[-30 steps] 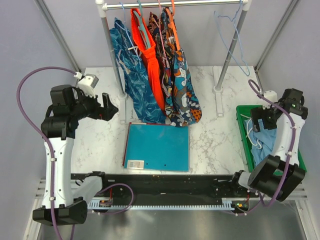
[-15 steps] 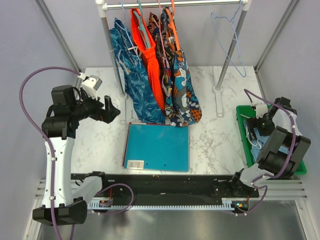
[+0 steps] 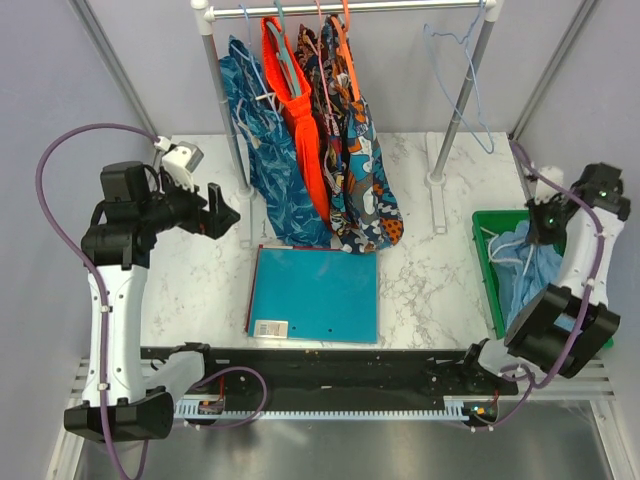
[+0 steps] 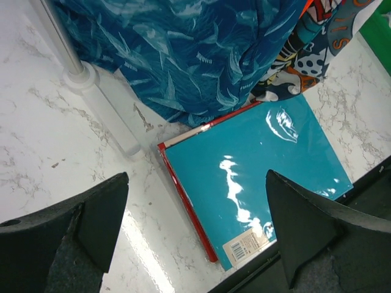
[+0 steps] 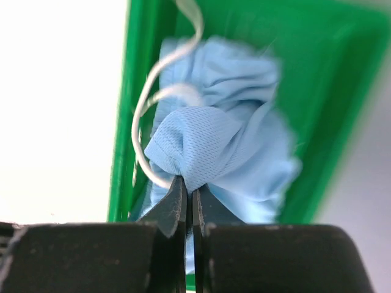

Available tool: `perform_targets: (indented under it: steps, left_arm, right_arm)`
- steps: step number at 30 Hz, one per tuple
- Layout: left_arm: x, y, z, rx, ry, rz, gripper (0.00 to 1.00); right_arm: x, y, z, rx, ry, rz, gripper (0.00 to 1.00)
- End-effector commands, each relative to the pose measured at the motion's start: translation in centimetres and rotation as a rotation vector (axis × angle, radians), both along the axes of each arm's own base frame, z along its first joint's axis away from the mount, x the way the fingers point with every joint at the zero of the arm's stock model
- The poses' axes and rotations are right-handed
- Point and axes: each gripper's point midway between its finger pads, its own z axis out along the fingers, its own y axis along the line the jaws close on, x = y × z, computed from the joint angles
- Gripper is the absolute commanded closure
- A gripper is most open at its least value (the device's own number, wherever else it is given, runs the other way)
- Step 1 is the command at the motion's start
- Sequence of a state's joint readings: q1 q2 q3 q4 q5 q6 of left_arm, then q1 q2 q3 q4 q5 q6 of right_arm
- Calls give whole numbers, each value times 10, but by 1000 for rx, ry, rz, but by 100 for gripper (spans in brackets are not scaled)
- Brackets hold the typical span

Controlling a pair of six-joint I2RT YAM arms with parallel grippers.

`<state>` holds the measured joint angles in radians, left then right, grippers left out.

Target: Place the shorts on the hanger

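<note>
The light sky-blue shorts [image 3: 530, 262] hang partly out of the green bin [image 3: 486, 225] at the right, white drawstrings dangling. My right gripper [image 3: 543, 222] is shut on a fold of them; the right wrist view shows the gripper [image 5: 190, 188] pinching the fabric [image 5: 201, 143] above the bin [image 5: 125, 122]. The pale blue wire hanger [image 3: 465, 85] hangs on the rack rail at the back right, empty. My left gripper [image 3: 222, 210] is open and empty over the table at the left; the left wrist view shows the gripper [image 4: 195, 229] wide apart above the marble.
A clothes rack [image 3: 345, 8] at the back holds leafy-print blue shorts [image 3: 265, 150], orange shorts [image 3: 295, 100] and patterned shorts [image 3: 360, 170]. A teal folder [image 3: 315, 293] lies on the table in the middle. The rack's posts [image 3: 460, 100] stand on white feet.
My right gripper has risen from inside the bin, lifting a fold of the shorts with it. The blue hanger swings slightly. The left arm has shifted a little.
</note>
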<state>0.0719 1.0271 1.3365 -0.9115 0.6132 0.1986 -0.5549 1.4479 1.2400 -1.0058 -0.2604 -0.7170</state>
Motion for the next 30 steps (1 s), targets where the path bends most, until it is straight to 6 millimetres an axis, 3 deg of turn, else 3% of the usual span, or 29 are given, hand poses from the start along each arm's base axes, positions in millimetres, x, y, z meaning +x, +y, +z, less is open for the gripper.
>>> perform_targets:
  steps: [1,2,3,5,6,11,14,15,17,18,19,21,24,26,28,29,30]
  left_arm:
    - [-2,-6,52,-26,-143,-19,1]
    - [-3,-6,64,-32,-168,-13,1]
    - [-3,-7,70,-36,-181,-16,1]
    - [-10,-14,88,-57,-223,-56,1]
    - [-11,-17,96,-70,-247,-70,0]
    - [-38,-44,133,-165,-336,-235,0]
    - [-49,-55,140,-203,-346,-332,1]
    - [-48,-56,139,-208,-342,-340,1]
    - [-47,-58,139,-204,-348,-362,1]
    - [-47,-58,138,-206,-344,-369,1]
    - [-48,-60,138,-209,-345,-385,1]
    - [-54,-66,142,-227,-355,-439,2]
    - [-48,-75,139,-238,-349,-456,3]
    - [-40,-83,126,-217,-327,-468,4]
    - [-33,-87,108,-192,-291,-483,4]
    - [-33,-93,102,-180,-279,-500,4]
    - [-33,-96,95,-170,-260,-509,4]
  right_arm:
    - [20,38,126,86,-326,76,100]
    - [17,47,141,122,-345,69,100]
    - [22,59,174,146,-433,115,100]
    - [21,74,201,206,-487,120,100]
    - [20,85,226,235,-545,155,100]
    - [11,128,299,386,-719,243,100]
    - [9,154,353,516,-869,312,100]
    - [4,164,362,560,-896,336,100]
    - [-6,183,387,786,-880,282,100]
    - [-8,187,415,717,-1052,412,100]
    - [-23,201,432,925,-1001,330,100]
    - [-47,217,465,892,-1182,474,100]
    - [-54,229,481,983,-1186,460,100]
    - [-48,233,472,1018,-1134,459,100]
    - [-29,242,442,1056,-1007,439,100]
    - [-12,241,403,1108,-824,304,100]
    - [2,249,368,1029,-786,369,100]
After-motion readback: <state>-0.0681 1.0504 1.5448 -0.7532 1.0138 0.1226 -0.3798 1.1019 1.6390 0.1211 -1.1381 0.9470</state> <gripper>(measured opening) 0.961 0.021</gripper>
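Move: The light-blue shorts are already pinched in my right fingers. From that hand the empty blue hanger is about 18 cm ahead, 26 cm left and 42 cm up; the green bin's middle is 4 cm back, 5 cm right and 11 cm below. From my left hand the shorts are roughly 78 cm right, 3 cm back and 24 cm below; the blue leaf-print garment hangs about 12 cm ahead and 14 cm right at its height. I whip the shorts out of the bin with my shut right hand, about 44 cm up and, soon after, some 23 cm left towards the empty hanger's side, swinging the fingers from pointing down to pointing left. My open left hand rises 12 cm, then eases right and a little back towards the shorts, turning clockwise and tipping up. ##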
